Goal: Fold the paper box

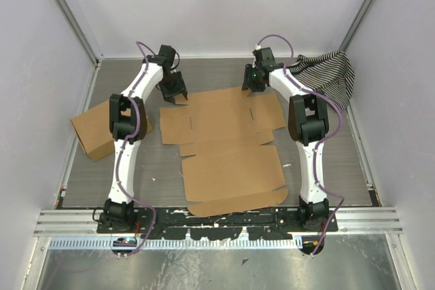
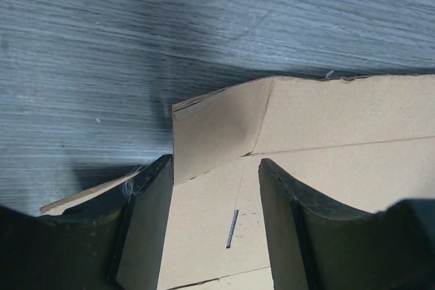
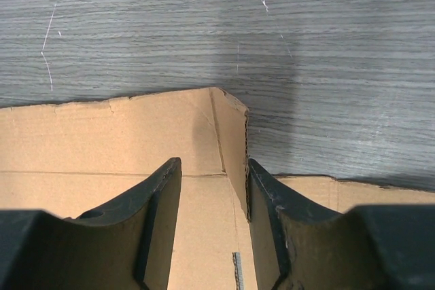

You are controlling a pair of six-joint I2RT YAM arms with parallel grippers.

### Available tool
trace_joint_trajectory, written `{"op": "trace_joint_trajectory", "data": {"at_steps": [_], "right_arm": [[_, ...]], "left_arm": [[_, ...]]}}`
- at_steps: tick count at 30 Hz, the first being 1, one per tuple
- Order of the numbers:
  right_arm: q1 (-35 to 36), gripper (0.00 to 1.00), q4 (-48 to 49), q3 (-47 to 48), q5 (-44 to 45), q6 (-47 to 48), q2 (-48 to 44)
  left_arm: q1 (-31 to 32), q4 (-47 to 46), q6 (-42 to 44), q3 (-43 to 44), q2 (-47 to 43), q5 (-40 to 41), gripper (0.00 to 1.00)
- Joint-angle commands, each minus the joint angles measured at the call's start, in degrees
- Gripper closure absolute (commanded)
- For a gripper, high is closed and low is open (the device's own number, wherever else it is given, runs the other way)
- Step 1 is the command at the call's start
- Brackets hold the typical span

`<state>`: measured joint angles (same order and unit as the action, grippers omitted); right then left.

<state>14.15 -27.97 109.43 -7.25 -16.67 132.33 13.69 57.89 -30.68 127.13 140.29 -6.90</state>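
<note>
The paper box [image 1: 228, 157] lies unfolded and mostly flat on the middle of the table. My left gripper [image 1: 178, 97] hovers at its far left corner, my right gripper [image 1: 251, 90] at its far right corner. In the left wrist view the left gripper [image 2: 216, 164] is open over the cardboard [image 2: 326, 120], where a small corner flap [image 2: 214, 127] is bent up just beyond the fingertips. In the right wrist view the right gripper [image 3: 214, 161] is open, and a raised corner flap [image 3: 234, 144] stands against the inner face of its right finger [image 3: 268, 208].
A squarer brown cardboard box [image 1: 95, 130] sits at the left, beside the left arm. A black-and-white striped cloth [image 1: 329, 73] lies in the back right corner. Walls close in the table on the left, the right and at the back.
</note>
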Motion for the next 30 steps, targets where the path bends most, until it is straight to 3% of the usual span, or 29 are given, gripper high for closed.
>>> {"op": "trace_joint_trajectory", "data": {"at_steps": [1,11,30], "right_arm": [[0.2,0.53,0.8,1.9,-1.1,0.2,-4.1],[0.3,0.53,0.5,1.8,-1.4,0.5,-4.4],[0.5,0.53,0.0,1.7,-3.4,1.4,-5.5]], "left_arm": [[0.7,-0.8,-0.1,1.3,-0.1,-0.2,0.41],[3.2,-0.1,-1.7,8.0,0.2,-1.8,0.42],[4.5,-4.4,-5.3,11.7,7.5,-5.6,0.43]]}}
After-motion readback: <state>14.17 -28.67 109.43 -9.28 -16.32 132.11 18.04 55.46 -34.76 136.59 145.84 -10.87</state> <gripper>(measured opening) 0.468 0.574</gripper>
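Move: The box's far-left corner tab lies between the left hand's open fingers, its middle some 2 cm ahead and about 1 cm below, its outer edge by the left finger. The left side flap is about 11 cm back and 2 cm left; the centre panel about 9 cm back and 15 cm right. From the right hand, that left tab is some 26 cm left and 2 cm back, while the upright right tab is about 1 cm ahead and 1 cm right. Sweeping about 6 cm right and 2 cm forward, the left hand arcs up some 4 cm and sinks nearly all the way down again, its left finger folding the left tab up and inward over the long far flap. The fingers stay open and the wrist tips slightly left side down. The right hand stays put, its right finger still against the outer face of the upright right tab. ##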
